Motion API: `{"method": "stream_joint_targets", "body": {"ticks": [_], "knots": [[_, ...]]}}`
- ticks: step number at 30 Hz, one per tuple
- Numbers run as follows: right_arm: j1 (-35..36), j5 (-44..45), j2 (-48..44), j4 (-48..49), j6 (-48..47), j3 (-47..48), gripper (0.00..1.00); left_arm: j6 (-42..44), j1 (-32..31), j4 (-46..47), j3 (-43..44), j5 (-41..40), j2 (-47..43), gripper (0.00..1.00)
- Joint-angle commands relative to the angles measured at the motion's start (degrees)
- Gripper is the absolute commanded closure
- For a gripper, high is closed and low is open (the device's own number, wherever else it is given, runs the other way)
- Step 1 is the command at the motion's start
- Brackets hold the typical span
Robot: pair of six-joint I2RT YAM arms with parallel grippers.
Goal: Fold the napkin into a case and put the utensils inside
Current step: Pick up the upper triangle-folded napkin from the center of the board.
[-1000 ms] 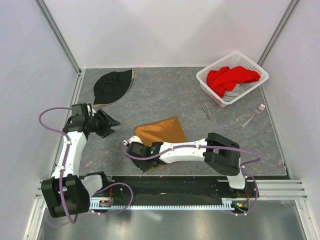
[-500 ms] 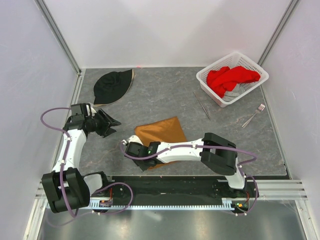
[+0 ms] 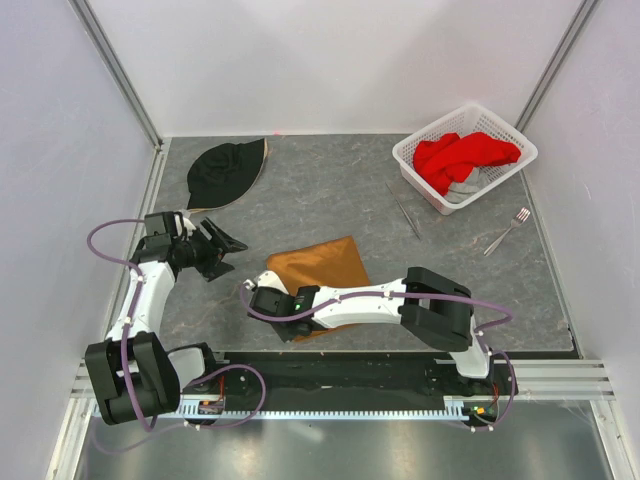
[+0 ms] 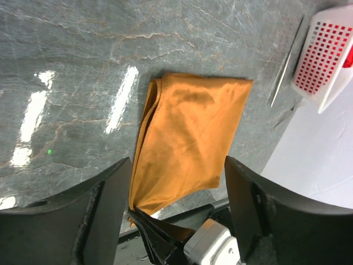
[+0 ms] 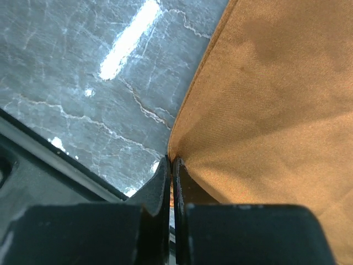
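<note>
The napkin (image 3: 322,261) is a shiny orange-brown cloth lying folded on the grey table, seen again in the left wrist view (image 4: 190,132) and the right wrist view (image 5: 276,94). My right gripper (image 3: 286,322) is shut on its near left corner (image 5: 171,163), and that corner is still down at the table. To the left of the napkin, my left gripper (image 3: 228,257) stands wide open and holds nothing (image 4: 176,168). The thin grey knife (image 3: 404,210) lies at the back right. The silver fork (image 3: 508,231) lies further right.
A white basket (image 3: 430,129) at the back right holds a red cloth (image 3: 460,155). A black hat (image 3: 225,172) lies at the back left. White walls close in the table on three sides.
My right gripper has closed on the napkin's near left corner. My left gripper has opened wider and shifted slightly toward the napkin.
</note>
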Motion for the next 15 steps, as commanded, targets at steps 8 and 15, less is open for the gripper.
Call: {"method": "stream_joint_targets", "body": {"ticks": [8, 15], "knots": [[-7.3, -14.9, -16.3, 13.0, 5.6, -13.9, 1.0, -4.3, -5.8, 11.5, -5.5, 4.9, 4.4, 0.2], [-13.2, -20.7, -24.4, 20.1, 9.5, -23.2, 1.0, -9.6, -10.6, 17.0, -6.6, -1.8, 6.6, 0.2]]}}
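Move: The left hand, open and empty, has the napkin's far-left corner about 6 cm to its right, 3 cm ahead and some 10 cm below; the black cap lies roughly 21 cm ahead, 3 cm left and 9 cm below. The right hand already pinches the near-left corner; from it the napkin's middle is about 10 cm ahead and 7 cm right at the same level, and the far-left corner 16 cm ahead and 5 cm left. The right hand, fingers kept shut on the napkin's near-left corner, first draws it to the right and then lifts it about 5 cm, drifting forward over the cloth and tilting some 25 degrees so that its fingers point more to the left. The left hand meanwhile slants right and down, about 5 cm across and 4 cm lower, fingers staying wide open as they near the far-left corner without reaching it. ##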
